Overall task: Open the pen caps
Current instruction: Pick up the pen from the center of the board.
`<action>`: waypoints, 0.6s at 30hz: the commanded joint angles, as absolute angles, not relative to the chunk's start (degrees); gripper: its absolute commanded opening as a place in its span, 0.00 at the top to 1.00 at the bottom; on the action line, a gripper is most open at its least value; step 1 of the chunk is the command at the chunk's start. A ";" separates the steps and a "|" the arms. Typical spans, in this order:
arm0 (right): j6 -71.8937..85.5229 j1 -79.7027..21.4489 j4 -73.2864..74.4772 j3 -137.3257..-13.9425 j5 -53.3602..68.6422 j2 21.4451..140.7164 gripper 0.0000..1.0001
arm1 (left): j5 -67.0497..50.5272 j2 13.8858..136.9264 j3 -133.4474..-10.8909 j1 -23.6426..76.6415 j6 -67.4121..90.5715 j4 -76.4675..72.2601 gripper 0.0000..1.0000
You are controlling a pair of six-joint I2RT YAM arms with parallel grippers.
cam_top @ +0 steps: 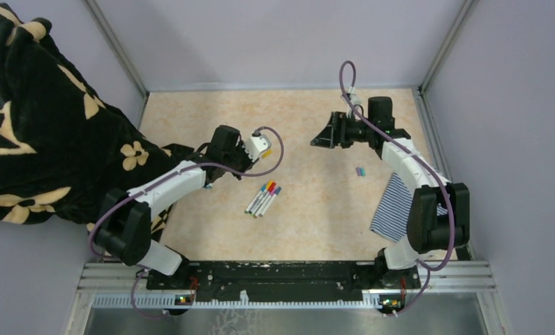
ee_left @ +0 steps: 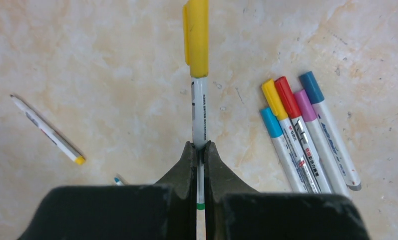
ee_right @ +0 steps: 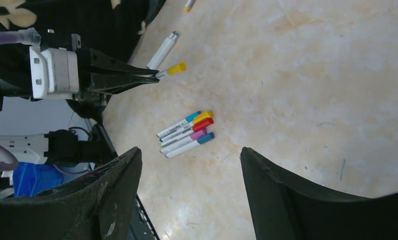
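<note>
My left gripper (ee_left: 199,148) is shut on the white barrel of a pen (ee_left: 199,112) whose yellow cap (ee_left: 196,37) points away from the jaws, above the table. The right wrist view shows this same yellow cap (ee_right: 176,68) sticking out of the left gripper (ee_right: 154,76). Several capped pens (ee_left: 307,137) lie side by side on the table, with light blue, yellow, red, pink and blue caps (ee_right: 202,127). My right gripper (ee_right: 189,150) hangs open and empty, facing the left one (cam_top: 259,149) across a gap. In the top view the right gripper (cam_top: 317,139) is apart from the held pen.
An uncapped pen (ee_left: 49,131) lies on the table to the left, and another pen tip (ee_left: 117,180) peeks out by the gripper. Two loose caps (cam_top: 361,171) lie near a striped cloth (cam_top: 393,206) at the right. A black floral blanket (cam_top: 44,132) covers the left side.
</note>
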State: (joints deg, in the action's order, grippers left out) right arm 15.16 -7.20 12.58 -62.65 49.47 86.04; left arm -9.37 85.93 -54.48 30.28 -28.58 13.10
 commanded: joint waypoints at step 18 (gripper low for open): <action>22.21 -22.55 13.90 -77.23 58.77 101.59 0.30 | -9.36 76.52 -51.04 39.88 -36.07 8.15 1.00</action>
State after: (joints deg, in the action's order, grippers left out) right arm 19.92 -20.45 17.17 -75.13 55.96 101.75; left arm -10.61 77.32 -52.10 38.00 -34.39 9.87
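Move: The right hand, empty and wide open, has the yellow cap of the held pen about 20 cm to its left, nearly level forward-wise and some 8 cm below. The capped pens lie 10 cm back of that cap and 10 cm under it; two loose caps lie 12 cm to the right hand's right, 18 cm down. From the left hand, the gap between the right fingers is roughly 25 cm right, 4 ahead and 10 up. Sweeping left about 10 cm, the right hand brings its wide-open fingers to the yellow cap, rising slightly first, then dipping while it tips down and turns counter-clockwise some 15 degrees. The left hand keeps its pinch on the pen's green end and carries it up about 5 cm, then right and slightly back, turning the cap end clockwise and upward to meet the right hand. ##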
